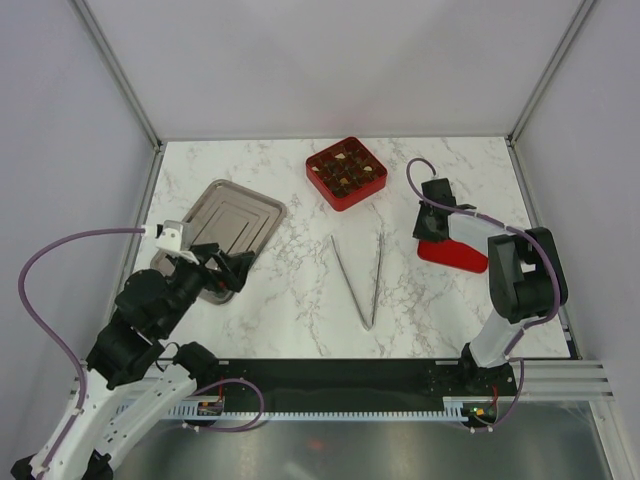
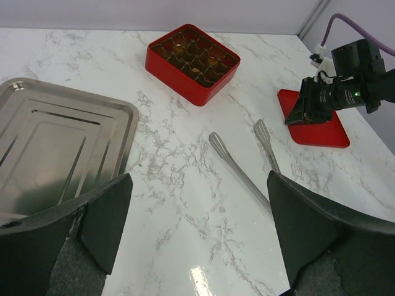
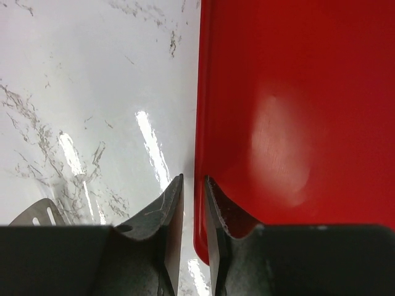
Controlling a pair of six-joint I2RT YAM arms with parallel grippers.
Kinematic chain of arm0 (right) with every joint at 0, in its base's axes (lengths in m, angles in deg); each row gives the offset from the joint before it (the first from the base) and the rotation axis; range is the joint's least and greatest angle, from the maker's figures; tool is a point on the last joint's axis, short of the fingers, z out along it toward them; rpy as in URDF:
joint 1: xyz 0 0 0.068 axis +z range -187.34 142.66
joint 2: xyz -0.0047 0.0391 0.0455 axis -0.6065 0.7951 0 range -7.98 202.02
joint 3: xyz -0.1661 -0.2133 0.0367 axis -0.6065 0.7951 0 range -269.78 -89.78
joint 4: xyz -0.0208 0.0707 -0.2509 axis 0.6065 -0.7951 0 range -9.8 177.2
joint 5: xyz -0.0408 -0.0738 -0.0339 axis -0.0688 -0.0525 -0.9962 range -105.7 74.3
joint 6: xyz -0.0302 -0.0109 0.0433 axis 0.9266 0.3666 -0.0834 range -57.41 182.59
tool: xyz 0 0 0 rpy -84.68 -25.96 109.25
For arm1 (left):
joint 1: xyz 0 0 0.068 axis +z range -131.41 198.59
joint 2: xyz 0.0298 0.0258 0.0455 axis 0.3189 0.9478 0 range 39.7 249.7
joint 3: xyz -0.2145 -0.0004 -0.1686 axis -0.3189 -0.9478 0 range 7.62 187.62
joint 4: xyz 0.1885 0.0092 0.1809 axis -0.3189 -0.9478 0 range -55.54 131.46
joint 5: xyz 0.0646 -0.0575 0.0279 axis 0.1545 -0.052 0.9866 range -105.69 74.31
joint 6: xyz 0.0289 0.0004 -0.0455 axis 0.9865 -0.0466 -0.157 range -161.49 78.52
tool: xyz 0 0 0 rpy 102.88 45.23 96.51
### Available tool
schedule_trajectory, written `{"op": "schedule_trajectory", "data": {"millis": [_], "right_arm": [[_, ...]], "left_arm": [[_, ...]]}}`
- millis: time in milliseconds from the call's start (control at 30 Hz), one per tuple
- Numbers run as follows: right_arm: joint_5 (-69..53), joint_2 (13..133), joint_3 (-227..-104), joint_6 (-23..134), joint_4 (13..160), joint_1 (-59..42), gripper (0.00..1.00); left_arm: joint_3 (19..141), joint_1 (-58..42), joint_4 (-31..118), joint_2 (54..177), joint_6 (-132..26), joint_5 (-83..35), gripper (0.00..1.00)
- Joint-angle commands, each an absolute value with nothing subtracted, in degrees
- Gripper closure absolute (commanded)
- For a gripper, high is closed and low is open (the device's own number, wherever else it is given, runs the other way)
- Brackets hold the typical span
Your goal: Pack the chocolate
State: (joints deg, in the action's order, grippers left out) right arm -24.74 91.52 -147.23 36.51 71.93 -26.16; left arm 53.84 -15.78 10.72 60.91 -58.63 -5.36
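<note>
The chocolate (image 1: 346, 170) is a set of small dark and pale pieces filling the compartments of a red square box (image 1: 322, 187) at the back middle of the table; the left wrist view shows the chocolate (image 2: 194, 54) in the same box (image 2: 179, 83). A flat red lid (image 1: 462, 258) lies to the right. My right gripper (image 1: 432, 228) is down at the lid's left edge, and in its wrist view the lid (image 3: 296, 111) has its rim in the narrow gap of the right gripper (image 3: 193, 179). My left gripper (image 2: 199, 179) stands wide open over bare marble, holding nothing.
Metal tongs (image 1: 362, 280) lie in a V on the table's middle, and the left wrist view shows the tongs (image 2: 247, 172) just past my left fingers. A steel tray (image 1: 230, 220) sits at the left, under my left arm. White walls close the table in.
</note>
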Motion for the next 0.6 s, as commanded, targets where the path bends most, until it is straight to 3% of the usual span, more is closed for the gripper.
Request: {"op": "schedule_trajectory", "data": {"millis": [0,300,433,567], "right_arm": [[-21.5,91.9,-146.7,37.3,74.1,-27.7,0.73],[-16.8,92.3,-148.1,39.5,73.5,-28.8,0.87],[-17.6,90.5,-149.8,40.1,71.4,-28.7,0.99],[-16.0,87.4,-152.0,41.3,68.8,-28.6,1.0]], "left_arm": [[56.1,-15.7,12.1,63.5,-61.8,-5.6,0.02],[58.2,-15.7,12.5,71.4,-65.7,-6.9,0.03],[59.2,-15.7,12.5,74.7,-67.4,-8.3,0.03],[60.6,-15.7,12.5,78.2,-67.7,-8.7,0.03]]}}
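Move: Just to the right of the right fingertips spreads the red lid, its middle about 8 cm right, 4 cm farther out and 1 cm below, with its left rim by the tips. The tongs' middle lies some 15 cm left and 11 cm back, the red box about 19 cm left and 19 cm out. From the raised left hand, the lid is some 49 cm right, 24 cm ahead and 29 cm below. Closing from about a quarter open to shut, the right fingers pinch the lid's left rim near its near corner; that hand stays within about half a centimetre, dipping slightly and coming back as it turns some 5 degrees. Meanwhile the empty left hand swings right, forward and down, about 5 cm in all towards the lid, tipping its wide-open fingers some 15 degrees downward. ##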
